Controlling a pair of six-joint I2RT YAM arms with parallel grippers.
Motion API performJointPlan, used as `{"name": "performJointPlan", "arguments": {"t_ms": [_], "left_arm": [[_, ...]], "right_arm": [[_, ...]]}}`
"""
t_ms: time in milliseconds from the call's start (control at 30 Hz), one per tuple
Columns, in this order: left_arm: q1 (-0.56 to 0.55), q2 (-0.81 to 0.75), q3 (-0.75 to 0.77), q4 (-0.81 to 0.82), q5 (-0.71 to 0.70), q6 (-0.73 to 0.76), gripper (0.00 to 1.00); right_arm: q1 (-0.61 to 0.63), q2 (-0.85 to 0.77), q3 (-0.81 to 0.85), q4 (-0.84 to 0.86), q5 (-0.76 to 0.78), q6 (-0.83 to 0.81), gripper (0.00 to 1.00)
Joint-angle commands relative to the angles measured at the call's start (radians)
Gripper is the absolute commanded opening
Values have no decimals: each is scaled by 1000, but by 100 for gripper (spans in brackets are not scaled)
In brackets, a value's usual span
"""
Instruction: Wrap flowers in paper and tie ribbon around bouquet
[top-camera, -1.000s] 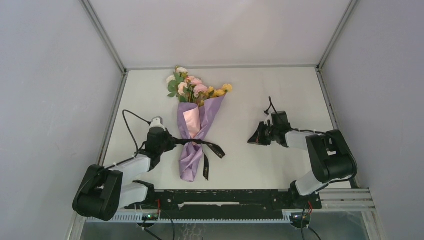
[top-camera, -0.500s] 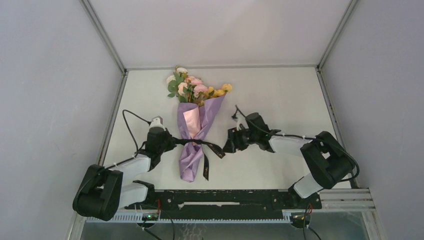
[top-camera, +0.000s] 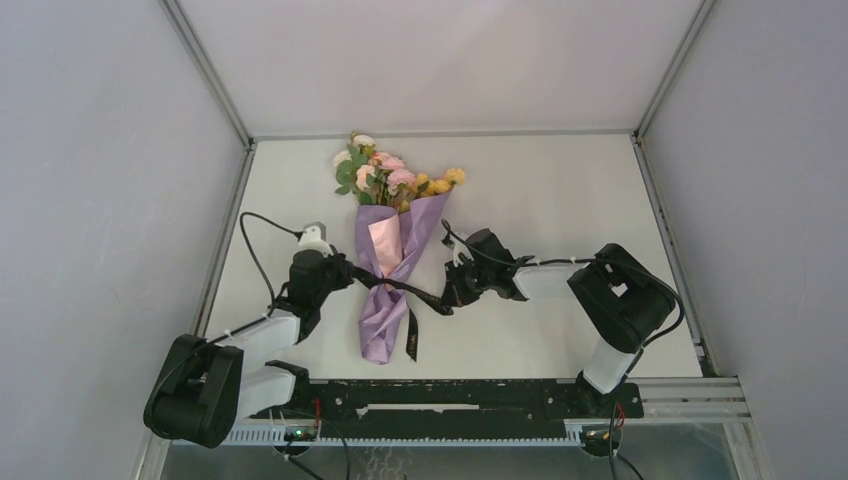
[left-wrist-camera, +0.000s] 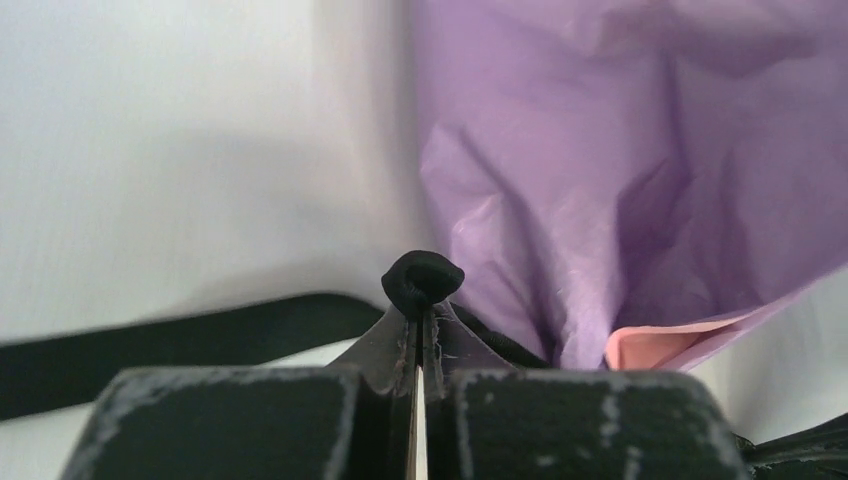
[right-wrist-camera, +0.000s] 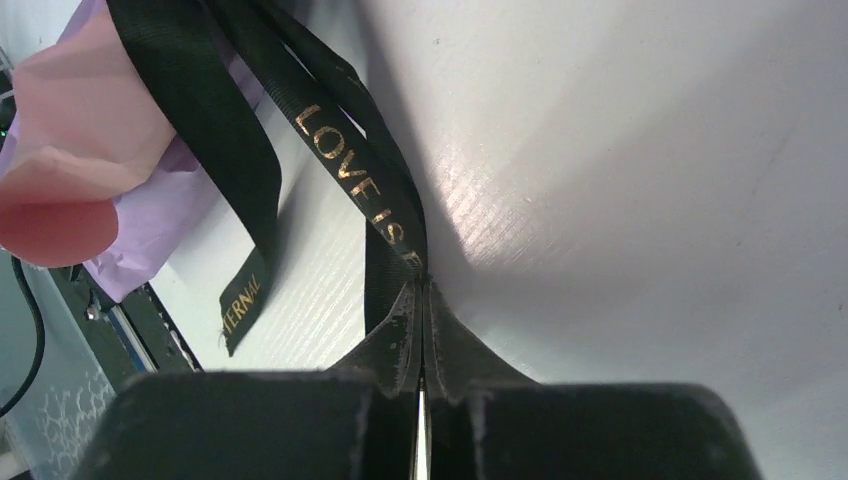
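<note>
The bouquet lies mid-table: flowers (top-camera: 385, 175) stick out of the far end of a purple paper (top-camera: 381, 300) cone with a pink inner fold (top-camera: 382, 240). The dark ribbon (top-camera: 404, 286) crosses the cone's waist. My left gripper (top-camera: 341, 277) sits at the cone's left side, shut on a bunched bit of ribbon (left-wrist-camera: 422, 278) beside the paper (left-wrist-camera: 600, 190). My right gripper (top-camera: 451, 296) is at the cone's right, shut on the gold-printed ribbon (right-wrist-camera: 352, 170) tail, pinched at the fingertips (right-wrist-camera: 408, 315). A second tail (right-wrist-camera: 243, 295) lies flat on the table.
The white table (top-camera: 560, 200) is bounded by grey walls on the left, right and back. A black rail (top-camera: 440, 395) runs along the near edge between the arm bases. The second ribbon tail (top-camera: 412, 340) points toward that rail.
My right arm swung left from the open table to the ribbon's right tail, opened and then closed on it. The left gripper kept its hold, shifting slightly.
</note>
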Motion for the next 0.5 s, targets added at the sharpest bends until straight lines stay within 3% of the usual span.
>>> {"name": "performJointPlan", "arguments": {"t_ms": [0, 133, 467], "left_arm": [[4, 13, 63, 232, 52, 130, 0], [9, 63, 70, 312, 35, 242, 0], [40, 158, 159, 288, 15, 238, 0]], "right_arm": [[4, 18, 12, -92, 42, 16, 0], [22, 22, 5, -158, 36, 26, 0], [22, 6, -55, -210, 2, 63, 0]]}}
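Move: The ribbon crossing at the bouquet's waist lies about 7 cm to the right of the left hand, some 2 cm back and a little lower. The flower heads are around 22 cm ahead of that hand and 8 cm to its right. From the right hand the same crossing is about 12 cm to the left and 5 cm ahead, barely higher; the loose ribbon tail hangs about 7 cm to its left and 6 cm back. Forward and upward, the left hand pulls its gripped ribbon end about 5 cm along the bouquet's left side, fingers tipping up some 10 degrees. The right hand stays low with its fingers shut on the other part of the ribbon and, a moment later, draws back nearly 2 cm, tipping slightly down, so the two pull against each other across the waist. ##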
